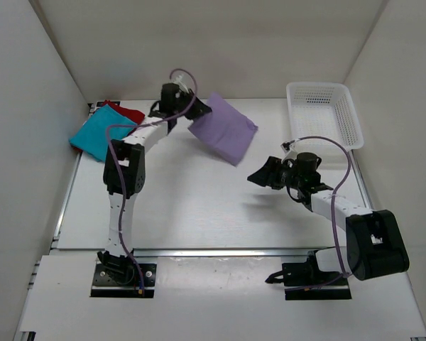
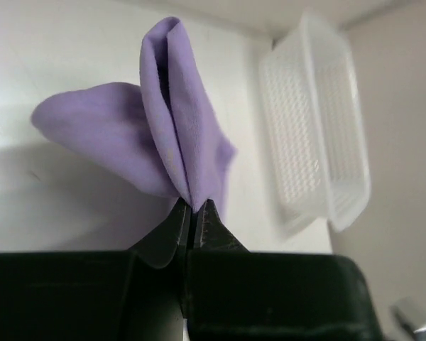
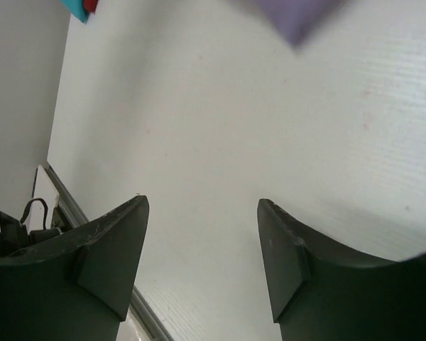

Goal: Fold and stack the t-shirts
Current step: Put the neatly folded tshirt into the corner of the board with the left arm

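Observation:
The folded lavender t-shirt (image 1: 224, 129) hangs tilted above the back middle of the table, pinched at its left corner by my left gripper (image 1: 201, 108), which is shut on it. In the left wrist view the lavender t-shirt (image 2: 167, 128) rises from the closed left gripper (image 2: 193, 206). At the back left lies the teal t-shirt (image 1: 99, 135), folded, on top of the deep red t-shirt (image 1: 128, 111), of which only an edge shows. My right gripper (image 1: 259, 175) hovers open over the right middle of the table, empty; the right gripper (image 3: 202, 202) shows bare table between its fingers.
A white mesh basket (image 1: 325, 114) stands at the back right, also blurred in the left wrist view as the basket (image 2: 319, 121). White walls enclose the table on three sides. A metal rail (image 1: 64, 192) runs along the left edge.

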Robot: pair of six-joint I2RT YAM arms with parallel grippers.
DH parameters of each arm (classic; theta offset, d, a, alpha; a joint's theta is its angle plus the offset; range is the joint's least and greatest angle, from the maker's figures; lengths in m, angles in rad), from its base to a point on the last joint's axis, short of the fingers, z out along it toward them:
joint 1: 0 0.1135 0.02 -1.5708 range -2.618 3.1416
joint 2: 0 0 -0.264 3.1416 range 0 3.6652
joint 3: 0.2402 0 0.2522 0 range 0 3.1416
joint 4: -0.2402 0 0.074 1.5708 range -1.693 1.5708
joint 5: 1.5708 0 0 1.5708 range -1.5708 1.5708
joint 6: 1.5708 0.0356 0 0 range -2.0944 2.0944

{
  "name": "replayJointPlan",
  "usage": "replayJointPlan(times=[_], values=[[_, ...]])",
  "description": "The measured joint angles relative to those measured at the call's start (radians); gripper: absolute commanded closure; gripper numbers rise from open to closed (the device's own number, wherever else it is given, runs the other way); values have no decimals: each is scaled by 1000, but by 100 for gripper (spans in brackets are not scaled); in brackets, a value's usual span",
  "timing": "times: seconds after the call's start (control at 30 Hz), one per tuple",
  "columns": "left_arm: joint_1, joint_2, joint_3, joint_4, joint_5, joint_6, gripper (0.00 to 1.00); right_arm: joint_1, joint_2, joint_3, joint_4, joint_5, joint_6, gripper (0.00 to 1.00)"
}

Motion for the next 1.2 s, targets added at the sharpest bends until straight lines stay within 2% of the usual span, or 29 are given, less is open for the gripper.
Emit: replayJointPlan(times=[0.1, 0.17, 0.23, 0.33, 0.4, 0.47, 0.5, 0.6, 0.7, 0.83, 0.9, 0.97, 1.0, 1.2], values=[[97, -11, 104, -38, 20, -11, 100, 13, 6, -27, -1, -6, 3, 39], [173, -40, 118, -47, 25, -21, 100, 26, 14, -35, 3, -11, 3, 38], [264, -85, 89, -30, 31, -43, 100, 38, 22, -42, 4, -18, 4, 39], [423, -186, -35, 22, 38, -87, 100, 59, 35, -54, 14, -28, 5, 39], [539, -256, -151, 79, 27, -114, 80, 79, 43, -58, 16, -31, 4, 39], [650, -320, -281, 132, 3, -147, 51, 107, 51, -58, 17, -35, 1, 39], [697, -347, -358, 174, -6, -169, 2, 120, 56, -58, 18, -39, 0, 38], [803, -413, -599, 291, -30, -255, 2, 156, 71, -61, 24, -55, -3, 37], [844, -429, -756, 329, -41, -312, 1, 179, 74, -77, 25, -69, -2, 36], [855, -469, -881, 351, -53, -348, 1, 183, 72, -105, 25, -72, -3, 35], [859, -508, -916, 351, -62, -350, 1, 183, 65, -126, 25, -72, -3, 28], [866, -560, -948, 352, -73, -342, 2, 183, 54, -148, 21, -69, -8, 28], [866, -590, -970, 353, -85, -337, 2, 183, 48, -156, 19, -64, -10, 1], [827, -778, -1125, 316, -175, -277, 1, 236, 24, -162, 3, 6, -41, 0]])
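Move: Off to the left hand's left, about 34 cm over, 5 cm nearer the base and some 12 cm below, lies the teal t-shirt on top of the stack. The red t-shirt shows from under it, its middle about 31 cm left, 3 cm back and 13 cm below the hand; the board's far left corner is roughly 39 cm left, 7 cm ahead and 14 cm down. From the right hand the teal t-shirt lies some 51 cm left, 22 cm ahead and 10 cm below. Swinging the still-pinched purple t-shirt up and over about 45 cm to the left, the left hand arcs some 10 cm higher, turns about 60 degrees counter-clockwise and opens wide above the stack as it comes down, then draws back towards the base with empty fingers. The right hand eases back and down some 10 cm, drifts a little left and opens fully, touching nothing. ##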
